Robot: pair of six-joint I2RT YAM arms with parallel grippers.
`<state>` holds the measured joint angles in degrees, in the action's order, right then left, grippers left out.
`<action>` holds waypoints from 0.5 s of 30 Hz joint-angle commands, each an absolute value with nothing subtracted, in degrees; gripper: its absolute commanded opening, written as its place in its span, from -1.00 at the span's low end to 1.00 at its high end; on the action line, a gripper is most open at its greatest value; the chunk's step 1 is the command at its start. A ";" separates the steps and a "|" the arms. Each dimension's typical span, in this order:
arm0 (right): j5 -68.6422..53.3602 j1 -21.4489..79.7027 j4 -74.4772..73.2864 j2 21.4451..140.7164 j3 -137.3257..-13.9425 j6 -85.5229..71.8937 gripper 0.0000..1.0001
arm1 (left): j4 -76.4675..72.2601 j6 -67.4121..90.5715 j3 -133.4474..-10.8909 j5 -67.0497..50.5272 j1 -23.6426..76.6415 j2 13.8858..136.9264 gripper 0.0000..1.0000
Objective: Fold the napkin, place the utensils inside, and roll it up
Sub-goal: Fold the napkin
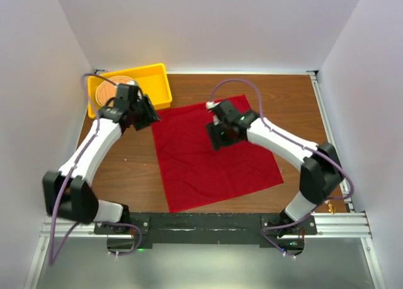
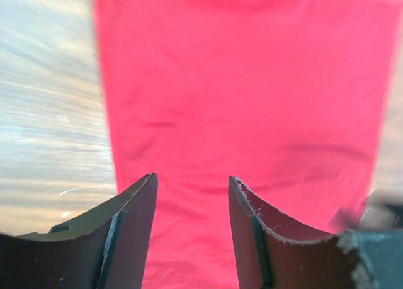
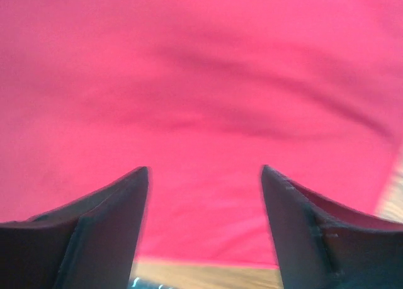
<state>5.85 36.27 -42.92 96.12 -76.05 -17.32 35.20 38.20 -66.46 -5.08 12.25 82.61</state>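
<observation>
The red napkin [image 1: 211,153] lies spread flat on the wooden table, a little askew. My left gripper [image 1: 150,116] hovers at its far left corner, open, with only red cloth [image 2: 252,100] showing between the fingers [image 2: 192,175]. My right gripper [image 1: 217,138] hangs over the far right part of the napkin, open, and nothing sits between its fingers [image 3: 204,168] but cloth [image 3: 201,81]. A thin gold sliver, seemingly the fork [image 1: 331,205], peeks out at the table's right edge beside the right arm, mostly hidden.
A yellow bin [image 1: 157,81] stands at the back left and holds a round woven orange-brown mat [image 1: 108,92]. White walls close in the table on three sides. Bare wood [image 1: 126,175] shows to the left of the napkin.
</observation>
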 commanded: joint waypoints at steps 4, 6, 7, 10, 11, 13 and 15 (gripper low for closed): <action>0.70 59.02 -39.11 96.22 -74.26 -17.57 0.12 | 49.30 51.23 -74.78 14.65 9.23 66.72 0.21; 2.71 65.52 -39.55 99.21 -77.07 -17.49 0.13 | 51.40 53.08 -76.80 16.86 9.05 63.73 0.22; 3.16 67.39 -40.07 102.53 -78.12 -16.97 0.13 | 52.02 53.61 -77.51 18.79 9.05 62.94 0.22; 4.92 73.03 -41.74 107.30 -83.31 -16.53 0.07 | 53.35 54.31 -79.71 20.91 8.96 60.47 0.19; 4.75 74.08 -41.92 109.66 -85.76 -16.44 0.03 | 53.44 54.32 -80.06 21.27 8.96 59.60 0.18; 4.31 76.98 -42.10 111.70 -87.79 -16.26 -0.10 | 53.52 53.88 -80.33 21.97 8.96 58.80 0.16; 3.96 79.44 -42.71 114.60 -90.87 -16.08 -0.15 | 54.22 53.53 -80.51 22.15 8.96 58.18 0.15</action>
<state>3.07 76.18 -41.01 113.32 -84.33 -16.73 51.62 52.03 -78.63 18.09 9.34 59.22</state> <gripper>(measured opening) 0.451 0.582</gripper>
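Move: The napkin's near-left corner lies about 24 cm back and 22 cm to the left of the right hand, some 10 cm below it, right at the table's near edge. At the same table height the napkin's middle is roughly 3 cm back and 6 cm left of that hand, and its near-right corner about 14 cm back and 18 cm right. From the left hand the near-left corner lies around 29 cm back, 8 cm right and 14 cm below. Back and to its left, the right hand sweeps fast, nearly 30 cm above the napkin towards its near-left corner, sinking late, turning some 40 degrees counter-clockwise and partly closing its empty fingers. The left hand meanwhile climbs steeply and draws off to its left and a little back, tilting its fingertips up and outward, away from the napkin. ##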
